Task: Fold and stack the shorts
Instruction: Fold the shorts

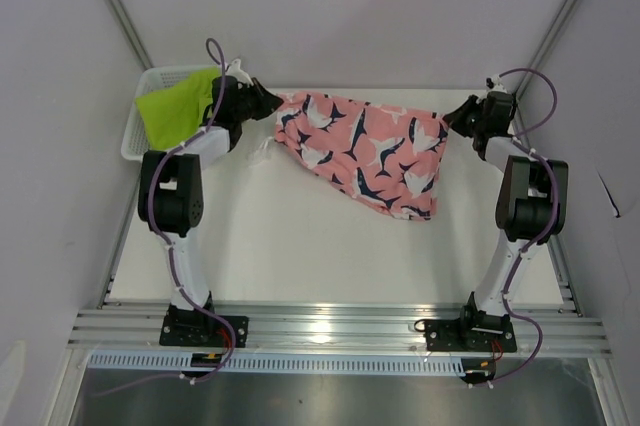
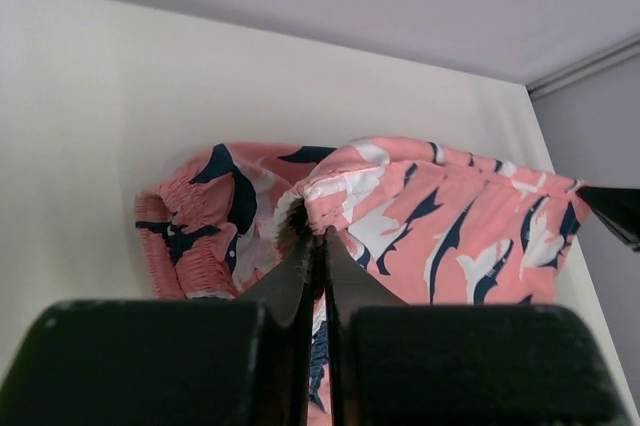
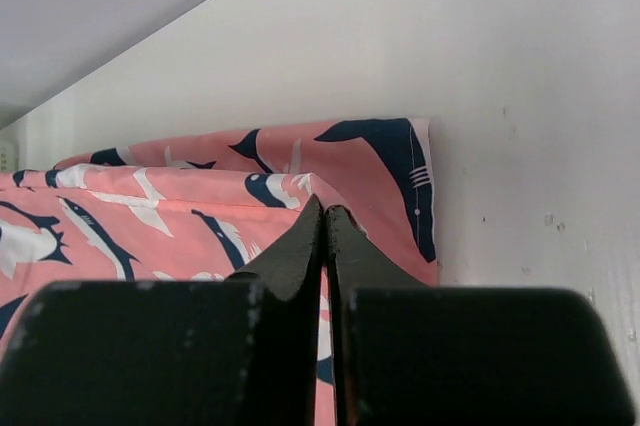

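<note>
The coral-pink shorts (image 1: 365, 151) with navy and white print are stretched across the back of the table between both arms. My left gripper (image 1: 277, 103) is shut on their left edge, near the gathered waistband (image 2: 185, 211). My right gripper (image 1: 449, 120) is shut on the right corner. In the left wrist view the jaws (image 2: 318, 234) pinch a fold of the pink cloth (image 2: 450, 216). In the right wrist view the gripper (image 3: 325, 208) pinches a folded edge of the cloth (image 3: 150, 201). The lime-green shorts (image 1: 178, 106) lie bunched in the basket.
A white mesh basket (image 1: 136, 136) stands at the back left corner, behind my left arm. The white table (image 1: 300, 246) is bounded by grey walls at the back and sides. A white cord (image 1: 262, 152) dangles under the left end of the pink shorts.
</note>
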You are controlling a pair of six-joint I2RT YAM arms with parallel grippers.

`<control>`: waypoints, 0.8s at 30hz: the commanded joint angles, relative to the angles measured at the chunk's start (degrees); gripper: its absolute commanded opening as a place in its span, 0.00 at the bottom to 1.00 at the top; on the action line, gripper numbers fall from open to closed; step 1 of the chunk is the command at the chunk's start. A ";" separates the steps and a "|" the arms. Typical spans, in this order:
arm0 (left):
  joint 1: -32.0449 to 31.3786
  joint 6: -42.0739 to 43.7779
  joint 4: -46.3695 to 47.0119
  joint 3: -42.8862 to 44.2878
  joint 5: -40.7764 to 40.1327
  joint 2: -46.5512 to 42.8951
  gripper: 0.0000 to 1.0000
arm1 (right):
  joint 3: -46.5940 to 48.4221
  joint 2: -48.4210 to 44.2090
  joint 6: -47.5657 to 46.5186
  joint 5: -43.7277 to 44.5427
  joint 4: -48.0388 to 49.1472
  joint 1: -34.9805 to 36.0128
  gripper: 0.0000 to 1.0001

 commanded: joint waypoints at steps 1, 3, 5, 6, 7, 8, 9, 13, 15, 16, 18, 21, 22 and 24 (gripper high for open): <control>-0.29 -0.80 -2.80 8.00 -1.63 6.03 0.06 | 2.85 2.49 0.11 1.27 0.97 -0.71 0.00; -0.29 -0.71 -4.57 10.29 -2.77 8.41 0.09 | 6.36 4.70 0.19 -0.39 -0.70 -0.71 0.00; -0.29 -0.80 -7.38 12.31 -4.60 11.48 0.14 | 9.78 8.21 0.28 -1.53 -1.76 -0.53 0.00; -0.20 -0.54 -8.35 13.80 -4.97 12.45 0.18 | 11.11 9.27 0.19 -2.06 -2.63 -0.27 0.00; -0.20 -0.45 -10.36 15.56 -5.14 14.46 0.20 | 12.25 10.23 0.02 -2.16 -3.08 -0.01 0.00; -0.20 -0.36 -11.59 16.53 -6.02 15.61 0.30 | 14.44 11.81 -0.50 -2.07 -4.56 0.17 0.00; -0.20 -0.45 -13.00 18.72 -6.20 16.58 0.36 | 15.42 12.52 -0.95 -1.29 -5.53 0.35 0.03; -0.46 0.52 -18.89 24.27 -6.38 19.67 0.69 | 16.14 13.06 -1.30 -0.40 -7.30 0.35 0.39; -0.90 1.83 -18.99 23.66 -6.90 17.83 0.80 | 14.30 11.30 -1.30 -0.05 -6.34 0.17 0.46; -1.08 2.36 -18.90 22.79 -7.16 16.86 0.81 | 13.85 10.52 -1.56 0.30 -6.42 0.17 0.47; -1.69 3.86 -19.08 21.65 -7.95 13.26 0.87 | 12.97 7.79 -2.79 1.97 -7.47 0.52 0.52; -2.22 5.35 -19.60 19.45 -8.40 8.27 0.92 | 11.48 4.63 -4.55 5.65 -10.46 2.01 0.66; -2.57 5.53 -19.87 18.40 -8.40 7.11 0.93 | 11.13 2.53 -5.51 5.93 -11.08 2.45 0.67; -2.92 5.71 -19.87 16.12 -8.05 3.69 0.96 | 9.72 0.67 -5.26 4.54 -11.87 3.95 0.67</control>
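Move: Each hand holds up one far waist corner of the shorts. The left hand's corner is to go down about 4 cm ahead and 12 cm below it, the right hand's about 3 cm ahead and 9 cm below. The shorts' middle hangs roughly 20 cm right and 10 cm back of the left hand, near the table; it is some 19 cm left and 8 cm back of the right hand. The basket with the green cloth is about 23 cm left of the left hand, level with it. Both hands swing the shorts' waist edge down and forward towards the far side of the table, the left dropping about 11 cm and reaching 5 cm out with its fingers tipping further down, the right sinking about 5 cm and reaching 4 cm out. The left fingers spread wide on the way down and the right fingers open near the bottom, both letting go of their corners, and then both hands draw back a little and begin to rise. ##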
